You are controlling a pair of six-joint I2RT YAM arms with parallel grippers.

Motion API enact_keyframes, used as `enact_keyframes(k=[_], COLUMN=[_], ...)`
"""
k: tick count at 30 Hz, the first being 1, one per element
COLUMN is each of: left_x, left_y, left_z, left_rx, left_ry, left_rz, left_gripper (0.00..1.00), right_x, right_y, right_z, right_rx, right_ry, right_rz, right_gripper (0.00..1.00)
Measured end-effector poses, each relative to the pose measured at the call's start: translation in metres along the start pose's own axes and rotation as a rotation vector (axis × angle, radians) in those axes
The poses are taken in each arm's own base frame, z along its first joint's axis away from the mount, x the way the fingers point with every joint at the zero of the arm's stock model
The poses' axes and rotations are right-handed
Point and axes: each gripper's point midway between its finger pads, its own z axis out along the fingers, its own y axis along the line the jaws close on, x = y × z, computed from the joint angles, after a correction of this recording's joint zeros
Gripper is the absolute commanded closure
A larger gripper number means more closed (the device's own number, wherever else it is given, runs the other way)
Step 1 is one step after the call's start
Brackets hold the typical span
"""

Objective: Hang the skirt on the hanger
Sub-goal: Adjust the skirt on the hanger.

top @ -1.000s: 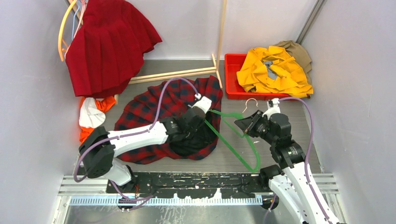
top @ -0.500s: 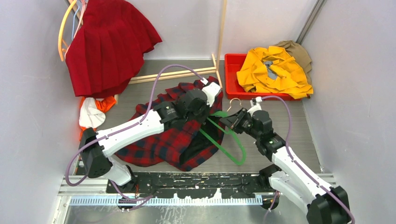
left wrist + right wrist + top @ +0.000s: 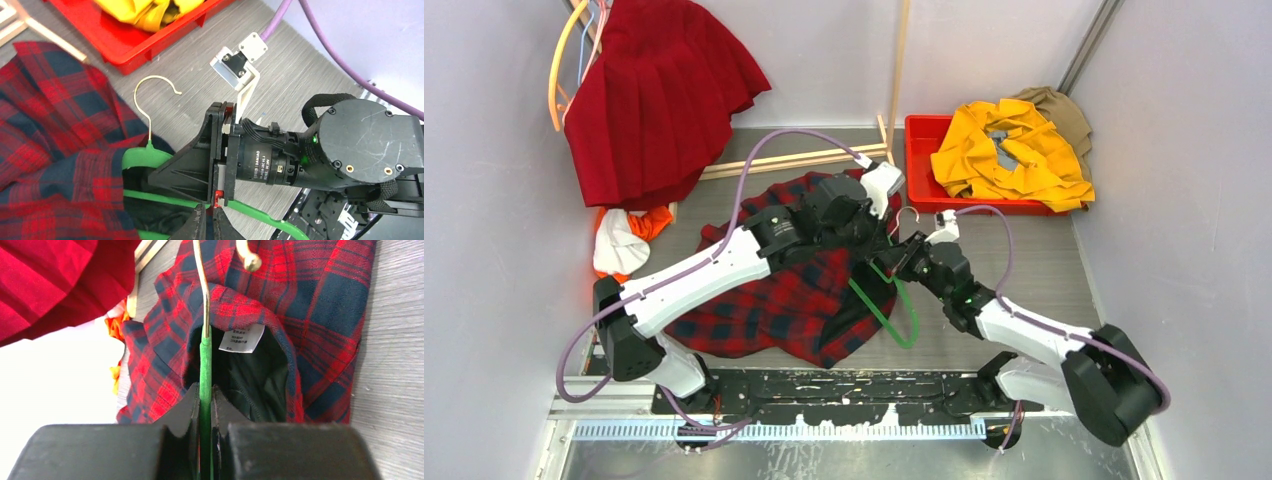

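The bright red pleated skirt (image 3: 649,100) hangs at the back left, and a corner of it shows in the right wrist view (image 3: 45,275). A thin cream-orange hanger (image 3: 554,75) arcs beside it. Both grippers are far from them, meeting over a red-and-black plaid shirt (image 3: 764,300) in mid table. My right gripper (image 3: 906,255) is shut on the neck of a green hanger (image 3: 205,360), one end of which sits inside the shirt's opening. My left gripper (image 3: 210,225) has its jaws almost together, at the shirt's dark lining.
A red bin (image 3: 919,170) with a yellow garment (image 3: 1009,150) stands at the back right. A wooden rack frame (image 3: 794,160) runs along the back. A white-and-orange cloth (image 3: 619,245) lies at the left wall. Grey walls close in on both sides.
The left arm has moved up and to the right. The right gripper has carried the green hanger left, up to the shirt's opening, so the two grippers now meet.
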Motion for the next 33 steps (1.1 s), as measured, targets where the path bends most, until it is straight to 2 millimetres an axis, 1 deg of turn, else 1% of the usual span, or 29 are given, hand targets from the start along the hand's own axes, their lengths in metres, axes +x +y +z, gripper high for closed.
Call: enact_keyframes(k=[2, 4, 7, 9, 11, 13, 15, 18, 19, 21, 22, 23, 24, 29, 33], left_x=[0.008, 0.016, 0.038, 0.067, 0.105, 0.130, 0.148, 0.151, 0.148, 0.143, 0.140, 0.138, 0.137, 0.146, 0.138], left_y=[0.009, 0.022, 0.045, 0.060, 0.078, 0.087, 0.093, 0.094, 0.093, 0.094, 0.096, 0.097, 0.098, 0.109, 0.119], left_z=[-0.002, -0.004, -0.003, -0.001, 0.001, 0.005, 0.012, 0.024, 0.029, 0.036, 0.039, 0.041, 0.044, 0.051, 0.053], left_rx=[-0.040, -0.092, -0.176, -0.226, -0.282, -0.312, -0.324, -0.320, -0.316, -0.318, -0.321, -0.323, -0.325, -0.369, -0.426], left_ry=[0.031, 0.062, 0.105, 0.147, 0.219, 0.270, 0.299, 0.282, 0.259, 0.221, 0.199, 0.177, 0.157, 0.108, 0.058], left_rz=[-0.004, -0.007, -0.015, -0.024, -0.029, -0.028, -0.031, -0.041, -0.044, -0.046, -0.046, -0.048, -0.049, -0.062, -0.066], left_gripper=[0.84, 0.74, 0.57, 0.53, 0.51, 0.50, 0.49, 0.45, 0.44, 0.39, 0.36, 0.29, 0.26, 0.25, 0.26], right_x=[0.007, 0.012, 0.012, 0.011, 0.008, 0.005, 0.002, 0.000, 0.000, 0.000, 0.000, 0.000, 0.000, -0.006, -0.010], right_y=[-0.003, -0.003, -0.001, 0.000, 0.000, 0.001, 0.003, 0.005, 0.005, 0.006, 0.006, 0.006, 0.006, 0.014, 0.019], right_z=[0.009, 0.013, 0.013, 0.010, 0.007, 0.005, 0.003, 0.003, 0.003, 0.003, 0.003, 0.003, 0.003, -0.002, -0.005], right_rx=[0.005, -0.003, -0.019, -0.028, -0.039, -0.047, -0.057, -0.064, -0.066, -0.068, -0.068, -0.068, -0.069, -0.094, -0.111], right_ry=[-0.005, -0.015, -0.039, -0.056, -0.075, -0.094, -0.108, -0.115, -0.116, -0.117, -0.117, -0.116, -0.117, -0.134, -0.144], right_rz=[-0.024, -0.037, -0.053, -0.067, -0.076, -0.085, -0.088, -0.089, -0.088, -0.088, -0.088, -0.088, -0.088, -0.084, -0.085], right_gripper=[0.99, 0.99, 0.99, 0.99, 0.99, 0.99, 0.99, 0.99, 0.99, 0.99, 0.99, 0.99, 0.99, 0.99, 0.99])
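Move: Beneath the left hand, the near edge of the skirt's waist opening lies roughly 19 cm down, 7 cm to its left and 5 cm ahead. The green hanger's grip point, in the right hand's pinch, is about 13 cm below, 4 cm ahead and 1 cm left of the left hand; its hook is some 16 cm ahead, 1 cm right and 12 cm below. From the right hand the waist edge lies about 6 cm left, 1 cm ahead and 6 cm lower. Dropping some 17 cm and swinging about 7 cm left, the left hand leaves the space over the hanger for the skirt's waist edge, then eases forward about 4 cm, turning roughly 20 degrees counter-clockwise as its fingers spread wide across that edge. The right hand keeps pinching the hanger, dips slightly, then lifts to about 2 cm above its start, tilting its fingertips up some 10 degrees. ##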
